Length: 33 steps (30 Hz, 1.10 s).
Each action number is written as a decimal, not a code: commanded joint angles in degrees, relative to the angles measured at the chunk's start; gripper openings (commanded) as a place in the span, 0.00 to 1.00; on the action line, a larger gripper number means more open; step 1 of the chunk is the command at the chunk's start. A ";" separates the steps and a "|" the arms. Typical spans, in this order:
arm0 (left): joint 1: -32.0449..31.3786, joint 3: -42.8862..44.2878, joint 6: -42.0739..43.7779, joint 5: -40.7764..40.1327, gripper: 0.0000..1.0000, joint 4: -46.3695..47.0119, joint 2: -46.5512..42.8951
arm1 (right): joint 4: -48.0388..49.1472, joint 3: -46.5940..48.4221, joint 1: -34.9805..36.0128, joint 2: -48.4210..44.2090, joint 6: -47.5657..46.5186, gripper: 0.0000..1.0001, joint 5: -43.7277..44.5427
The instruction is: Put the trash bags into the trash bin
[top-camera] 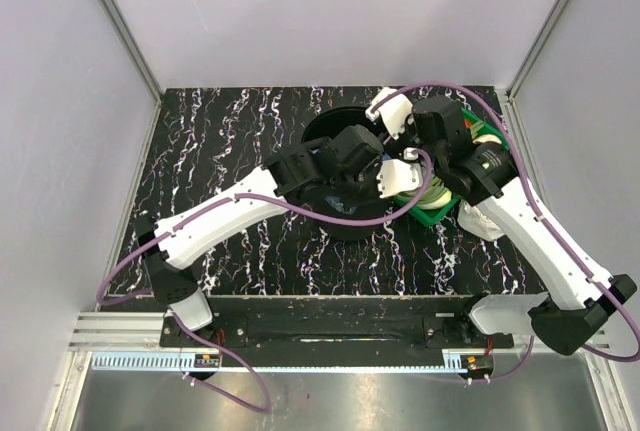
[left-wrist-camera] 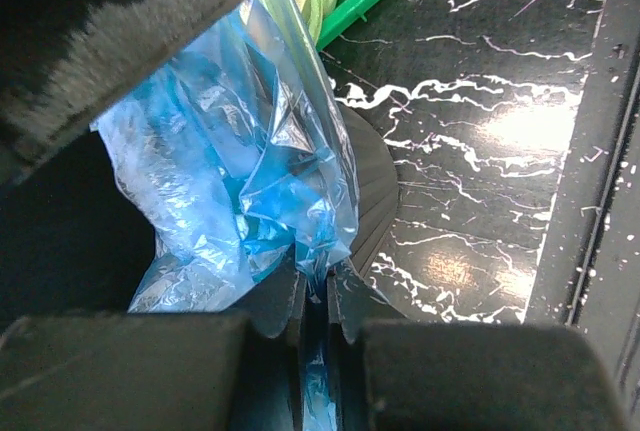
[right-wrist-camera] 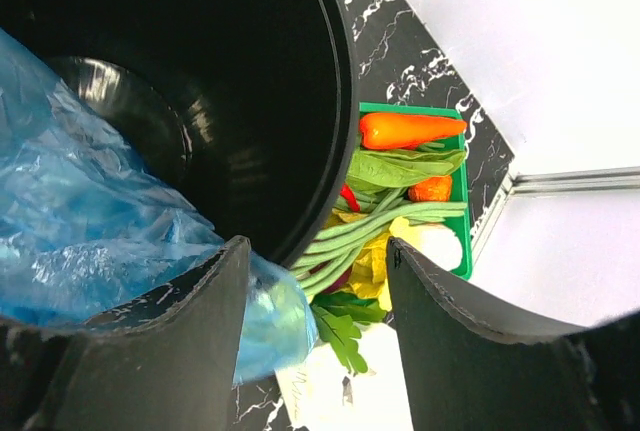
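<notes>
The black trash bin (top-camera: 330,129) stands at the middle back of the table, and both arms reach over it. In the left wrist view, my left gripper (left-wrist-camera: 318,286) is shut on a fold of a blue trash bag (left-wrist-camera: 220,151). That bag bunches up just above the fingers, against the bin's rim (left-wrist-camera: 375,191). The right wrist view looks into the bin (right-wrist-camera: 250,101), where the blue trash bag (right-wrist-camera: 80,211) drapes over the rim at the left. My right gripper (right-wrist-camera: 315,261) is open, with its left finger (right-wrist-camera: 200,321) against the bag's hanging edge.
A green tray (right-wrist-camera: 462,201) of vegetables sits right beside the bin, on its right (top-camera: 432,215). A white wrinkly lump (top-camera: 478,219) lies by the tray, under the right arm. The table is black marble-patterned, with walls on three sides.
</notes>
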 commanded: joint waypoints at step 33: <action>-0.01 -7.86 -2.81 -1.13 0.98 9.17 -12.37 | 1.79 6.10 -9.87 1.91 3.15 0.63 -5.28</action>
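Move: The left hand's shut fingers hold the gathered blue bag at the near rim of the trash bin; the middle of the bin's mouth is some 8 cm ahead, 2 cm to the left and about 4 cm lower. The vegetable basket stands roughly 17 cm ahead of this hand and 17 cm to its right, on the table about 27 cm below. From the open, empty right hand the bin's mouth is about 8 cm left, 1 cm back and 9 cm lower. Down first, by about 2.5 cm, the left hand lowers the gathered bag at the bin's near rim and pauses; then its fingers open wide, letting go of the plastic, and it rises about 3.5 cm. The right hand, staying open, dips 2 cm, comes back up and draws off some 4 cm right and 2 cm forward, away from the bin's mouth towards above the basket. ##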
